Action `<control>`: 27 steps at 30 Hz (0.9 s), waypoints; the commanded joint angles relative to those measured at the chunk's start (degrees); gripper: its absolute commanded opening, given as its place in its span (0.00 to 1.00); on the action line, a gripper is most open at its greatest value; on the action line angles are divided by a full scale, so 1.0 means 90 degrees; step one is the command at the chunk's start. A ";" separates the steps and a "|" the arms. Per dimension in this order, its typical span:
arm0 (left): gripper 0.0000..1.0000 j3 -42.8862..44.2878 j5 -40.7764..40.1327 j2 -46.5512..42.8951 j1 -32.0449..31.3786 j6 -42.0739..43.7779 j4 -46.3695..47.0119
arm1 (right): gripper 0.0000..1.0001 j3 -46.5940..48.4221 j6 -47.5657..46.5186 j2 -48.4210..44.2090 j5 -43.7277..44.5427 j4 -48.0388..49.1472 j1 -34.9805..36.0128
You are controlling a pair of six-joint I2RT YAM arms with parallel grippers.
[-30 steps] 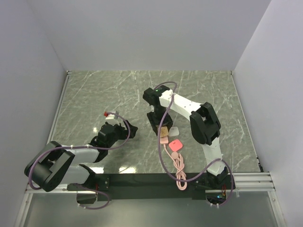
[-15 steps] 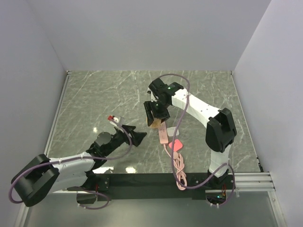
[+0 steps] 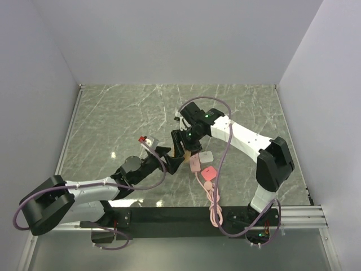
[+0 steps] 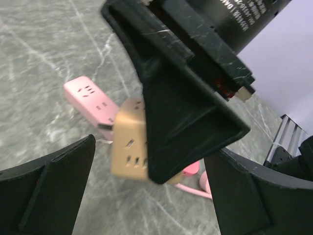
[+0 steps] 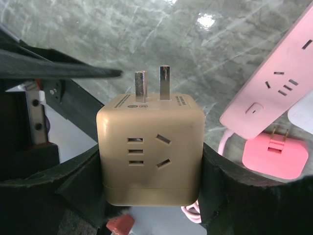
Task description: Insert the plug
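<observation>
My right gripper (image 3: pixel 184 145) is shut on the tan cube (image 5: pixel 150 147) and holds it above the table, its two metal prongs (image 5: pixel 152 84) pointing away from the wrist camera. The cube also shows in the top view (image 3: pixel 185 152) and the left wrist view (image 4: pixel 129 147). The coral-pink plug (image 3: pixel 208 173) lies flat on the table, prongs up, beside the pale-pink power strip (image 3: pixel 196 164); both show in the right wrist view, plug (image 5: pixel 276 153) and strip (image 5: pixel 270 97). My left gripper (image 3: pixel 172 158) is open and empty, jaws spread just left of the cube (image 4: pixel 151 196).
The strip's pink cord (image 3: pixel 213 200) coils toward the near edge. A small white flat piece (image 3: pixel 206 156) lies right of the strip. The marble table (image 3: pixel 113 118) is walled at the left, back and right.
My left arm has reached right until its open jaws are next to the right gripper. The right gripper has carried the tan cube a little left, off the strip's end.
</observation>
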 commanded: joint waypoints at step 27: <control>0.37 0.1120 -0.0392 0.1331 -0.0837 0.0215 -0.0249 | 0.00 -0.0336 0.0122 -0.1366 -0.0316 0.0738 0.0013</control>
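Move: Just beyond the open left fingers is the tan plug, its middle about 3 cm to the right of the left hand, 1 cm ahead and 1 cm lower, still gripped in the right hand. From the right hand, the pink power strip's middle is roughly 5 cm ahead, 5 cm right and 12 cm below; the white plug lies some 5 cm ahead and 10 right, the pink plug 1 cm back and 10 right, both about 13 cm down. Sliding about 4.5 cm to its right, the left hand brings its open fingers around the tan plug, then closes them until they pinch its sides, with a roll of some 5 degrees. The right hand keeps its own grip throughout while carrying the plug about 2.5 cm right and a little up, away from the left hand's side, high above the table. ##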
